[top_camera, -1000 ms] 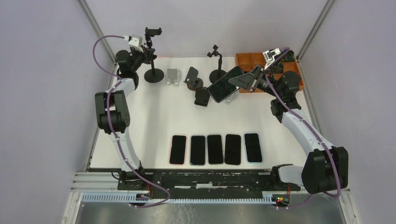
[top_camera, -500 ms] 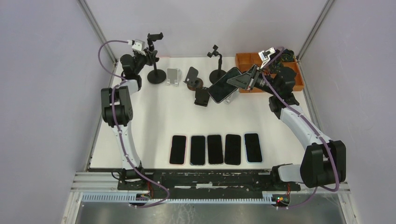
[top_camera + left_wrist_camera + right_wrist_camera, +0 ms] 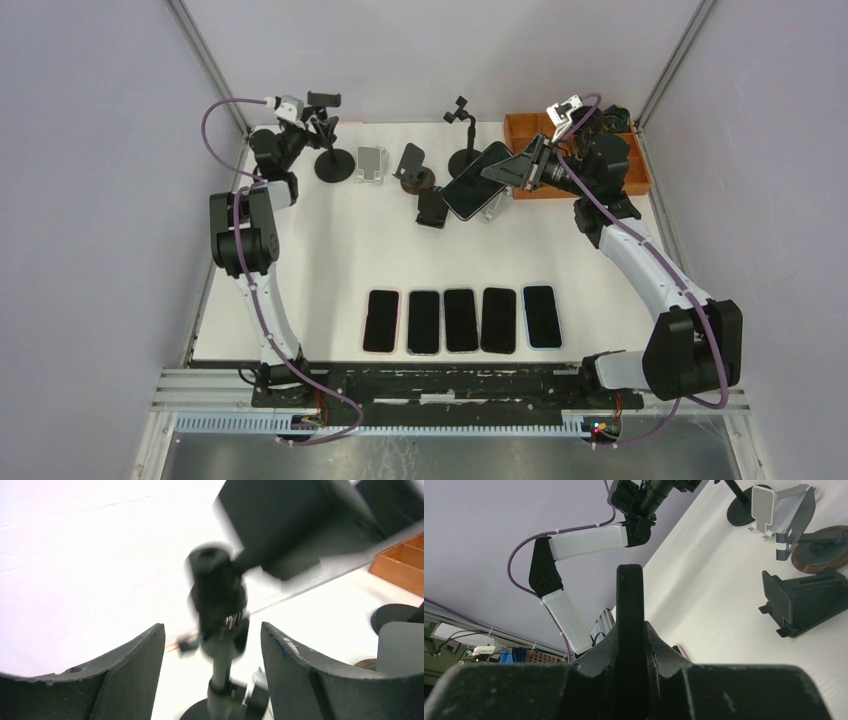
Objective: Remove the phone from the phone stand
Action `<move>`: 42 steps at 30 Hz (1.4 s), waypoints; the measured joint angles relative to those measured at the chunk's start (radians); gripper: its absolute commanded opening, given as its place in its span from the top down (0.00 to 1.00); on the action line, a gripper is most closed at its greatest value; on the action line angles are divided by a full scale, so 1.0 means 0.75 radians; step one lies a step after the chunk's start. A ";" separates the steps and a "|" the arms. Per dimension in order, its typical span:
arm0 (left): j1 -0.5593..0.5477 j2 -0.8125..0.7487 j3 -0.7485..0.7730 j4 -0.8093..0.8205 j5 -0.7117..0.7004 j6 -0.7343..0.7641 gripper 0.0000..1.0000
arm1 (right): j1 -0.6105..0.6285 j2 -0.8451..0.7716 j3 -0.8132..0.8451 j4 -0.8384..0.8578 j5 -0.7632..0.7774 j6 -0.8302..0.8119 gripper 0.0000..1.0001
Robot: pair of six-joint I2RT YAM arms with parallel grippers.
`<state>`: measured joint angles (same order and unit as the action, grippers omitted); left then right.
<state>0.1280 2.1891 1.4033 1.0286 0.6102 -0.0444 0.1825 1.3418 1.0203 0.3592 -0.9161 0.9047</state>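
Note:
A black phone point(image 3: 474, 181) hangs tilted in the air over the back middle of the table, my right gripper point(image 3: 512, 168) shut on its right end. The right wrist view shows the phone point(image 3: 630, 610) edge-on, pinched between both fingers. A clear stand point(image 3: 492, 212) shows partly under the phone. At the back left, my left gripper point(image 3: 313, 122) is open beside a tall black phone stand point(image 3: 330, 160) with an empty clamp head. In the left wrist view, the stand's pole point(image 3: 218, 595) rises between the spread fingers point(image 3: 135, 665) without touching them.
Several dark phones point(image 3: 461, 320) lie in a row near the front edge. At the back are a silver stand point(image 3: 371, 165), a stand on a round wooden base point(image 3: 413, 172), a low black stand point(image 3: 432, 208), another tall stand point(image 3: 463, 152) and an orange tray point(image 3: 632, 176).
My left gripper has opened and let go of the tall stand, whose clamp head has turned. My right gripper has drifted slightly back and left with the phone.

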 measured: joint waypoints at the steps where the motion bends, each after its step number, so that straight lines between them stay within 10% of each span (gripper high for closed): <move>1: 0.007 -0.012 -0.016 0.001 0.003 -0.001 0.13 | 0.000 -0.001 0.000 -0.007 0.000 -0.004 1.00; 3: 0.023 -0.050 -0.058 0.005 0.006 -0.003 0.01 | 0.001 -0.003 0.000 -0.025 0.001 -0.008 1.00; 16: 0.160 -0.451 -0.207 -0.484 0.116 -0.007 0.00 | 0.005 -0.013 0.132 -0.485 0.067 -0.325 1.00; 29: 0.299 -0.825 -0.235 -1.657 0.141 0.367 0.00 | 0.032 -0.031 0.106 -1.387 0.691 -0.940 1.00; 42: 0.316 -0.986 -0.294 -2.021 0.172 0.468 0.00 | 0.182 0.072 0.135 -1.554 1.276 -1.068 1.00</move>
<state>0.3649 1.4494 1.1824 -0.4873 0.7395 0.3069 0.3187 1.3960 1.1217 -0.8066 0.0406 0.1036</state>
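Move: The right hand holds the phone aloft; the bare spot just right of the rightmost laid phone lies some 15 cm back, 19 cm right and 32 cm below. That laid phone is about 15 cm back and 10 cm right, the silver stand 16 cm ahead and 1 cm left. The left hand's part-open fingers have the tall stand's post about 2 cm ahead, 1 cm right, its middle 6 cm below; the grey stand is 1 cm ahead, 12 cm right, 17 cm below. Downward and to the right, after a brief near-hold, the right hand carries the still-gripped phone about 20 cm down and 13 cm right, towards the free spot beside the laid row; its wrist swings some 75 degrees so the fingers go from pointing left to mostly down. Meanwhile the left hand opens fully and backs away from the tall stand, ending farther left, first rising, then sinking as it tips down. ##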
